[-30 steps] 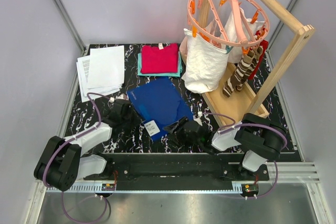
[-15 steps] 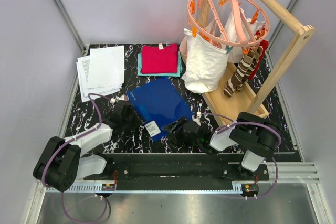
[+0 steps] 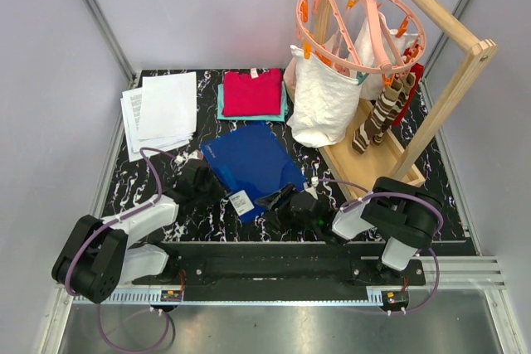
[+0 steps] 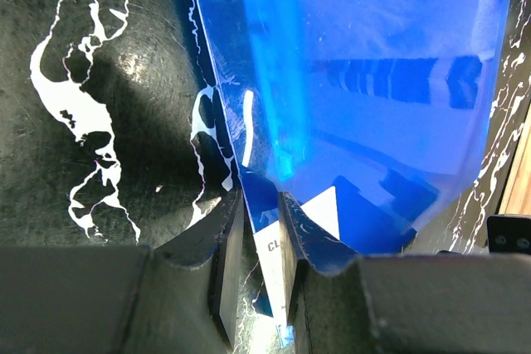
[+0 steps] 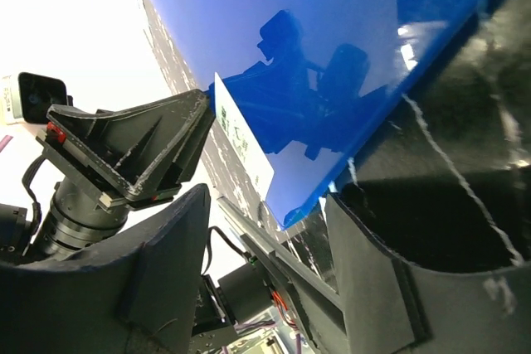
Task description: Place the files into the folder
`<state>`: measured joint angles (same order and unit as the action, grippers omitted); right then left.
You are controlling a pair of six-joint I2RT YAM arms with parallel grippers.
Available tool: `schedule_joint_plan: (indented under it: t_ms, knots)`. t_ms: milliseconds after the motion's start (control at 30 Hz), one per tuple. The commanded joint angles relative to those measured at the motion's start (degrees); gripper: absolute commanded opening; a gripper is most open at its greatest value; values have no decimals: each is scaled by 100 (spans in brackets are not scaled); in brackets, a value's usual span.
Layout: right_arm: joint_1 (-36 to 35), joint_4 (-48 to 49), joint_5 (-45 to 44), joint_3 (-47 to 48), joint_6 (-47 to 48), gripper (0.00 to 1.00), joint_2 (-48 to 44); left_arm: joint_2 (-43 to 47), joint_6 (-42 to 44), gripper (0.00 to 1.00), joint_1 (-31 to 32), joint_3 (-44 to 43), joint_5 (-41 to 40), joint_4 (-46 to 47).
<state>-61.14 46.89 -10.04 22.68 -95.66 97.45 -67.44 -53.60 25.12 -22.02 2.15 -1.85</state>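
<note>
The blue folder (image 3: 249,163) lies flat mid-table, its white barcode sticker (image 3: 240,201) at the near corner. The files (image 3: 162,109), a loose stack of white sheets, rest at the far left, away from both arms. My left gripper (image 3: 209,184) is at the folder's left edge; in the left wrist view its jaws (image 4: 260,201) stand narrow, with the folder (image 4: 357,80) edge and sticker (image 4: 319,217) between them. My right gripper (image 3: 278,202) is at the near corner. It stands open (image 5: 265,205), the folder (image 5: 315,31) corner between its fingers and touching neither.
Folded red and teal clothes (image 3: 251,93) lie behind the folder. A white cloth bag (image 3: 322,105) stands at its far right, under a pink peg hanger (image 3: 361,22). A wooden rack (image 3: 431,113) with striped socks (image 3: 382,118) fills the right side.
My right gripper's jaws have spread a little wider around the folder's near corner, and its arm has shifted slightly left. The left gripper has barely moved.
</note>
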Motion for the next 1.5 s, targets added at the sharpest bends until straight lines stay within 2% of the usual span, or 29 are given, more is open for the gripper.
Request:
schedule_joint_plan:
  t_ms: [0,67,167,367,767,1000,1133,1300,1333,1367,1400,1433,1467]
  knots:
    - [-55,204,-235,-219,65,68,-156,12,43,25,45,-65,-83,106]
    - [-55,311,-253,-255,65,68,-112,-6,17,25,45,-48,-57,123]
    - [-38,504,-261,-211,56,61,19,3,-27,25,45,5,-22,167]
    - [67,988,-261,-158,91,55,196,55,-45,25,45,101,-13,158]
    - [322,1199,-147,-106,232,56,406,64,-80,23,72,198,40,167]
    - [393,1832,-16,-71,319,56,959,20,-80,23,89,146,31,280]
    - [437,1964,81,9,469,45,1031,-32,-71,22,107,154,31,281]
    - [551,1736,29,61,855,43,846,2,-80,22,142,207,4,281]
    - [560,1692,29,79,1038,39,829,11,-80,22,133,216,-4,273]
    - [568,1691,72,96,1162,24,820,46,-89,23,150,216,-13,255]
    - [569,1700,125,123,1276,17,802,125,-80,24,159,198,-31,194]
    - [569,1665,195,158,1434,12,793,178,-80,27,159,189,-48,28]
    - [569,1630,352,210,1532,8,758,257,-89,36,168,102,-22,-87]
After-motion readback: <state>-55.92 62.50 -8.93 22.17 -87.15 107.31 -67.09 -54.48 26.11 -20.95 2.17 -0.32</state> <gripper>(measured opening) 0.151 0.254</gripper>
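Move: The right hand, open, has the blue folder's near right edge about 3 cm ahead, 1 cm right and 2 cm below; the folder's middle is roughly 11 cm ahead and 4 cm left. The folder's white label sits level with this hand, some 7 cm left, and the wooden tray 12 cm ahead, 26 cm right. From the left hand, already holding the left edge, the folder's middle is about 6 cm ahead and 7 cm right, the label 3 cm back and 4 cm right. Forward along the near side of the blue folder goes the right hand, about 3.5 cm after a tiny draw back, sinking just over 1 cm late on and tipping up slightly. Its fingers close from wide to nearly shut, pinching the near right edge by the corner. The left hand stays in place and keeps its hold on the left edge beside the label. ##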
